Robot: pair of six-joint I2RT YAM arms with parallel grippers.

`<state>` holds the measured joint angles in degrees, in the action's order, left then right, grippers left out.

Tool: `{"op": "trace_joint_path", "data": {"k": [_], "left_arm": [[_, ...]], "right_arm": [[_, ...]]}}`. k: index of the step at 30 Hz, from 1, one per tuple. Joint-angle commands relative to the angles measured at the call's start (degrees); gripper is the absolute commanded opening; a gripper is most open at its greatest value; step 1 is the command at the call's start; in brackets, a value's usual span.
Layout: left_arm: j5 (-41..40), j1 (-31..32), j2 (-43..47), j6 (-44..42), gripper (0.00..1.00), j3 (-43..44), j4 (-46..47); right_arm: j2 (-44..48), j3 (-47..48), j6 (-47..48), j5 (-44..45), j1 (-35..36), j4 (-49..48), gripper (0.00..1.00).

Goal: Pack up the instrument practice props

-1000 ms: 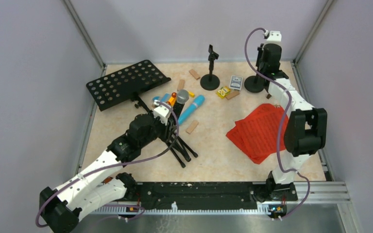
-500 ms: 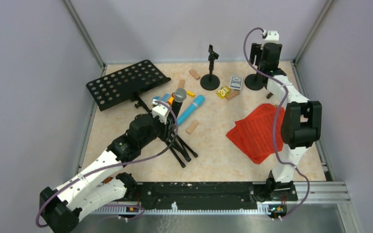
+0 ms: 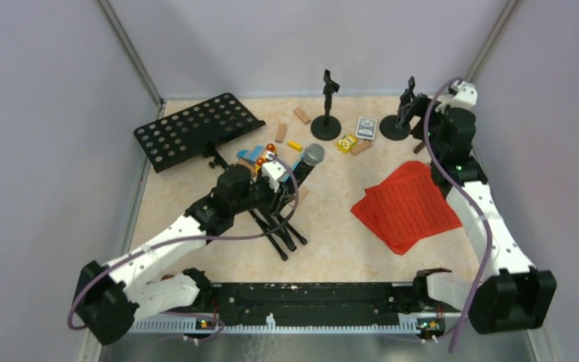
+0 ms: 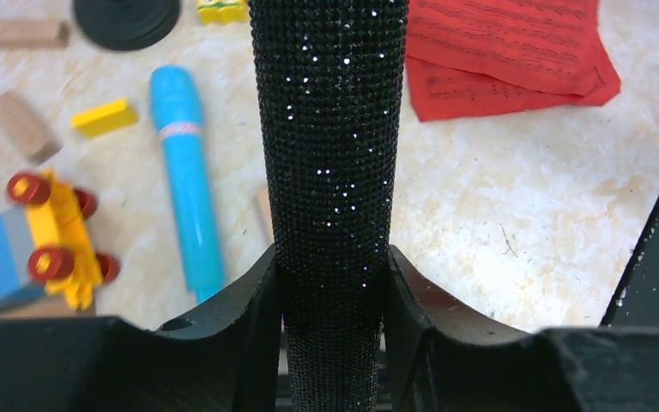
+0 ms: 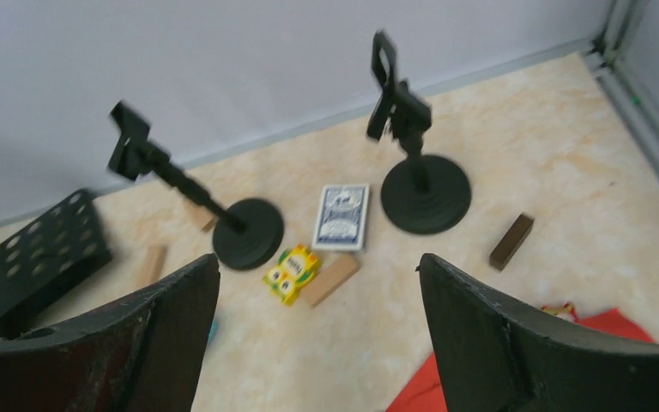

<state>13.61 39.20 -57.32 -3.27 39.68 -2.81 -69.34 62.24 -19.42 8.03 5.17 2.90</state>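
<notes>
My left gripper (image 3: 286, 175) is shut on the handle of the black silver-headed microphone (image 4: 330, 163), whose silver head (image 3: 314, 154) points right, above the table. Under it lies the blue microphone (image 4: 184, 172). The black hole-punched music desk (image 3: 196, 130) lies at the back left, its tripod legs (image 3: 279, 226) in front of my left arm. Red sheet-music pages (image 3: 407, 205) lie at the right. Two black mic holders stand upright at the back, one (image 5: 244, 232) on the left and one (image 5: 420, 189) on the right. My right gripper (image 5: 318, 262) is open and empty, hanging short of the right holder (image 3: 399, 124).
A colourful toy vehicle (image 4: 47, 240), a yellow block (image 4: 103, 116) and wooden blocks (image 4: 21, 124) lie around the blue microphone. A card deck (image 5: 341, 215), a yellow toy (image 5: 292, 273), a wooden block (image 5: 330, 279) and a dark block (image 5: 510, 240) lie by the holders. Walls enclose the table.
My right gripper opened, let go of the right mic holder and drew back toward the front. My left arm carried the black microphone to the right.
</notes>
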Motion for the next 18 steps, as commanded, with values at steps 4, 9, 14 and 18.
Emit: {"op": "trace_joint_path", "data": {"k": [4,9,14,18], "left_arm": [[9.3,-0.1,-16.9,-13.4,0.00,13.0,3.2],[5.3,-0.2,-27.7,-16.8,0.00,17.9,0.7],[3.2,-1.0,-35.8,-17.1,0.00,20.1,-0.9],[2.7,-2.1,-42.2,-18.8,0.00,22.3,-4.0]], "right_arm": [[17.3,-15.3,-3.8,-11.0,6.6,6.7,0.85],[28.7,-19.9,-4.6,-16.7,7.4,9.3,0.86],[35.8,-20.3,0.9,-16.3,7.4,14.3,0.86],[37.6,-20.2,5.9,-16.5,7.4,18.7,0.87]]}}
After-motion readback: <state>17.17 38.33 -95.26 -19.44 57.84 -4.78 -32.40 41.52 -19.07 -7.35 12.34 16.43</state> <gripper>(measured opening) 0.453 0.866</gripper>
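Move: The black microphone in the left hand is bound for the table beside the blue microphone, a spot about 9 cm ahead, 6 cm right and 18 cm below. The blue microphone's middle is some 16 cm ahead, 2 cm right; a wooden block 9 cm ahead, 3 cm right. From the empty right hand, the mic stand it has left is 16 cm ahead, 2 cm right, 20 cm below; the red sheets are 11 cm back, 2 cm right, 30 cm below. The black microphone, still gripped in the left fingers, is carried forward and to the right, then mostly down, about 11 cm in all, towards the table beside the blue microphone, the wrist rolling its left side up some 20 degrees. The open right hand backs away from the mic stand and swings left over the red sheets, turning counter-clockwise. ##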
